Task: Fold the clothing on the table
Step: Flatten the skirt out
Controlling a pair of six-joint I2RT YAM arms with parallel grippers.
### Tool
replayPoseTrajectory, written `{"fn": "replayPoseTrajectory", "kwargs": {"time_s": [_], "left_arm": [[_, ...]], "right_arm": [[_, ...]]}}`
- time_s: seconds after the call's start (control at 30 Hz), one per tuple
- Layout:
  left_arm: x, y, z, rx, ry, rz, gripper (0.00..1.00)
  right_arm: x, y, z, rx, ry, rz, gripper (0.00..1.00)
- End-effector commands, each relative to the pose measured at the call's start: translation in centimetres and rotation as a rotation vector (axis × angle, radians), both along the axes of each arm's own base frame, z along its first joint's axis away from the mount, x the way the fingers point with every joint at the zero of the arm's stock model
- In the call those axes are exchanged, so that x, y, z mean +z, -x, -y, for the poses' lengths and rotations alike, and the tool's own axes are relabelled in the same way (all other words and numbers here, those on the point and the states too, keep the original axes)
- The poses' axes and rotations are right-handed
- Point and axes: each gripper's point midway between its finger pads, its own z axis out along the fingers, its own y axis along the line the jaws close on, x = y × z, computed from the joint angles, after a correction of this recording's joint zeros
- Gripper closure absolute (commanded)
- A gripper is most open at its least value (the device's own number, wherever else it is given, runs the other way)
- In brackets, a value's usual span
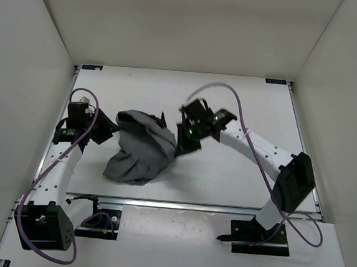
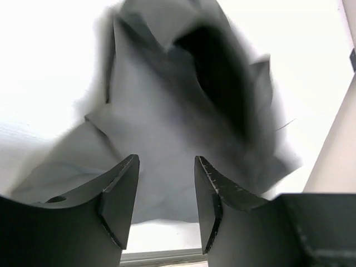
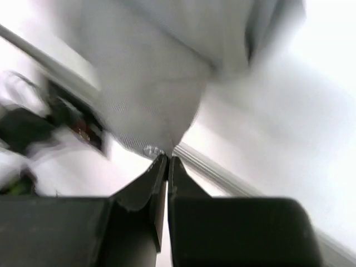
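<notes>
The clothing (image 1: 141, 149), dark grey and crumpled, lies bunched left of centre on the white table (image 1: 231, 175), with its right side lifted. My right gripper (image 1: 180, 147) is at that right edge. In the right wrist view it (image 3: 168, 158) is shut on a pinched corner of the clothing (image 3: 156, 83), which hangs from the fingertips. My left gripper (image 1: 107, 130) is at the garment's upper left edge. In the left wrist view it (image 2: 167, 161) stands open, the clothing (image 2: 167, 111) lying just beyond its fingers and nothing between them.
White walls enclose the table on three sides. A metal rail (image 1: 191, 205) runs along the near edge, just behind the arm bases (image 1: 260, 234). Purple cables (image 1: 43, 178) loop beside the left arm and over the right arm.
</notes>
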Motion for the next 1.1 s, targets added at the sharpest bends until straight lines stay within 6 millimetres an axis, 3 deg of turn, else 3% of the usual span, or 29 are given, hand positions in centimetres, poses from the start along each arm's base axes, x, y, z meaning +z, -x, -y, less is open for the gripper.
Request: {"fn": "replayPoseTrajectory", "kwargs": {"time_s": [0.0,0.03,0.1,0.13,0.3,0.57,0.73,0.93,0.97,1.03,1.07], "left_arm": [[-0.4,1.4,-0.1,-0.024,-0.048,-0.010,0.44],[-0.3,1.4,0.4,-0.039,-0.032,0.001,0.44],[-1.6,2.2,1.9,-0.087,0.004,-0.023,0.45],[-1.8,2.5,3.5,-0.140,-0.002,-0.015,0.45],[-4.1,3.1,5.7,-0.177,-0.024,-0.037,0.45],[-7.1,2.3,4.4,-0.082,-0.093,-0.086,0.46],[-7.5,1.0,3.2,-0.031,-0.132,-0.079,0.45],[-9.5,-1.1,3.1,0.000,-0.159,-0.097,0.49],[-9.9,-1.7,3.4,-0.005,-0.149,-0.111,0.54],[-10.1,-2.8,4.2,-0.028,-0.131,-0.133,1.00],[-9.4,-4.3,4.2,-0.019,-0.130,-0.128,1.00]], "right_arm": [[-6.0,3.5,3.9,-0.077,-0.054,-0.162,1.00],[-4.7,3.0,4.3,-0.101,-0.119,-0.132,1.00],[-6.9,4.4,6.2,-0.132,-0.136,-0.196,1.00],[-6.6,4.4,6.4,-0.142,-0.168,-0.188,1.00],[-8.3,4.8,8.8,-0.200,-0.183,-0.223,1.00],[-8.0,4.3,8.9,-0.199,-0.218,-0.216,1.00],[-8.4,4.7,8.8,-0.190,-0.221,-0.234,1.00],[-8.6,5.1,8.9,-0.188,-0.230,-0.247,1.00],[-8.6,5.1,9.0,-0.189,-0.233,-0.250,1.00],[-8.1,4.8,9.1,-0.185,-0.250,-0.243,1.00],[-7.6,4.3,9.0,-0.183,-0.270,-0.244,1.00]]}}
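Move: Ahead of the open left hand, about 7 cm out, 2 cm right and 9 cm down, is the skirt's far left corner; the skirt's middle is some 8 cm right, 2 cm back and 10 cm below. The right hand, already pinching the skirt, heads for bare table about 6 cm back, 9 cm right and 18 cm below; from it the skirt's middle is 11 cm left, 2 cm ahead, 15 cm below, and the near rail 14 cm back, 18 cm down. Sweeping down, right and back some 16 cm in all, the right hand draws its pinched corner away from the left arm, then rises about 3 cm and holds it above the table. Meanwhile the left hand dips right and back, comes forward again while sinking about 12 cm in total, tips its fingers down a little and closes them on the skirt's left edge. ##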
